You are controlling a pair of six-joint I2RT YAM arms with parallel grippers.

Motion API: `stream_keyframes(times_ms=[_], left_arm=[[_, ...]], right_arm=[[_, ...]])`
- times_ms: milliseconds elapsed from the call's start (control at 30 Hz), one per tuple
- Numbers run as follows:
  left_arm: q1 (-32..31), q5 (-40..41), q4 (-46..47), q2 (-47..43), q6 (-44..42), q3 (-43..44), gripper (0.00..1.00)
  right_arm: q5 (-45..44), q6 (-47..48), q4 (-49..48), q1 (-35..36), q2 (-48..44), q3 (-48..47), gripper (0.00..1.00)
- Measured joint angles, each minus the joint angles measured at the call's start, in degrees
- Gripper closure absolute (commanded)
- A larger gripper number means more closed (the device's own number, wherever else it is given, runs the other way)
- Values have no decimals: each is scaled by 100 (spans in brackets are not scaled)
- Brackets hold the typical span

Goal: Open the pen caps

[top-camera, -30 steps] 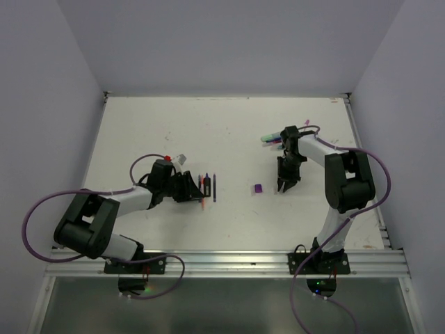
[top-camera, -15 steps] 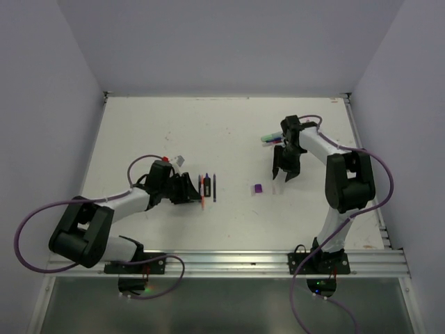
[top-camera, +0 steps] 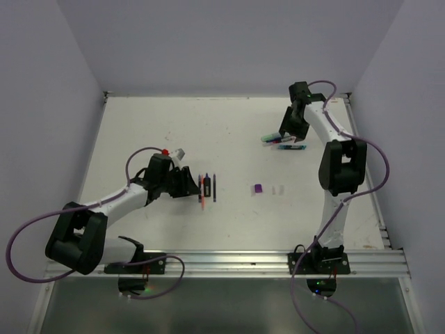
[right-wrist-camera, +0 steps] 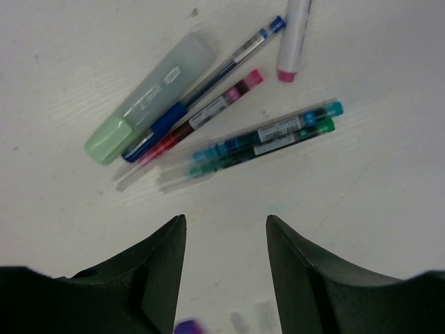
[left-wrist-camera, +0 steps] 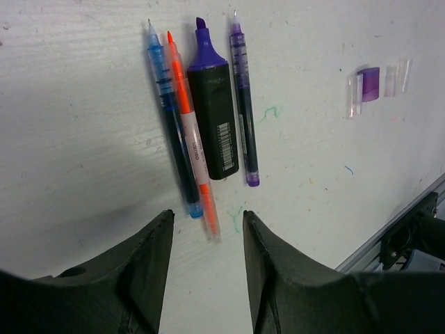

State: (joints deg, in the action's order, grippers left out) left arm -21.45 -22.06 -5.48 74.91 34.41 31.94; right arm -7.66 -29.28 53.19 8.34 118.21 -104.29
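Uncapped pens lie in a row just past my open left gripper (left-wrist-camera: 207,216): a blue pen (left-wrist-camera: 170,118), an orange pen (left-wrist-camera: 189,132), a black highlighter (left-wrist-camera: 214,118) and a purple pen (left-wrist-camera: 243,104). Nothing is between its fingers. To the right lie a purple pen cap (left-wrist-camera: 370,83) and clear pen caps (left-wrist-camera: 353,96). My right gripper (right-wrist-camera: 226,219) hangs open and empty over capped pens: a green highlighter (right-wrist-camera: 149,97), a blue pen (right-wrist-camera: 208,83), a pink pen (right-wrist-camera: 201,118) and two teal pens (right-wrist-camera: 271,136). From above, the left gripper (top-camera: 193,186) faces the pens (top-camera: 207,188). The right gripper (top-camera: 288,133) is at the back pile (top-camera: 278,141).
A white marker with a pink end (right-wrist-camera: 295,35) lies beside the back pile. The loose purple cap (top-camera: 258,188) and clear caps (top-camera: 279,188) sit mid-table between the arms. A metal rail (top-camera: 222,261) runs along the near edge. Walls close in the sides and back.
The right arm swung from beside the loose caps to the back pile of pens, and its jaws widened. The left gripper opened slightly and stayed by its row of pens.
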Motion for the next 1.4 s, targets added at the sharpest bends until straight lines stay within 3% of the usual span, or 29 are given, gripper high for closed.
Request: stream_keyframes(times_ms=[367, 967, 1400], left_arm=[[0, -24, 20, 35, -17, 22, 53], [0, -66, 111, 623, -11, 323, 53], [0, -90, 144, 673, -9, 363, 53]], right_arm=[[-553, -111, 79, -592, 1349, -1322, 50], [-791, -9, 0, -802, 2341, -2393, 52], [-772, -109, -28, -802, 2479, -2389, 72]])
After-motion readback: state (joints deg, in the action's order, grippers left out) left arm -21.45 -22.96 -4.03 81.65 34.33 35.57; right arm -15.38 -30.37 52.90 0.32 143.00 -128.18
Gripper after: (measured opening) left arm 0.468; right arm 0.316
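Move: The pink-capped white marker is my right hand's target: its middle lies about 11 cm ahead, 10 cm to the right and some 8 cm below. At that same depth, the blue pen is around 7 cm ahead, neither left nor right; the teal-and-green pair about 1 cm ahead and 4 right; the green highlighter roughly 7 ahead and 6 left. From my left hand the marker is far off, about 31 cm ahead, 57 right and 3 lower. I swing my right hand about 9 cm forward and as far right, sinking as it goes and turning a little clockwise, over to the white marker. Then I drop the last few centimetres nearly straight down, so the fingertips straddle the barrel behind its middle, near the tail end, and narrow my half-open fingers around it. My left hand only edges forward by its pens. ##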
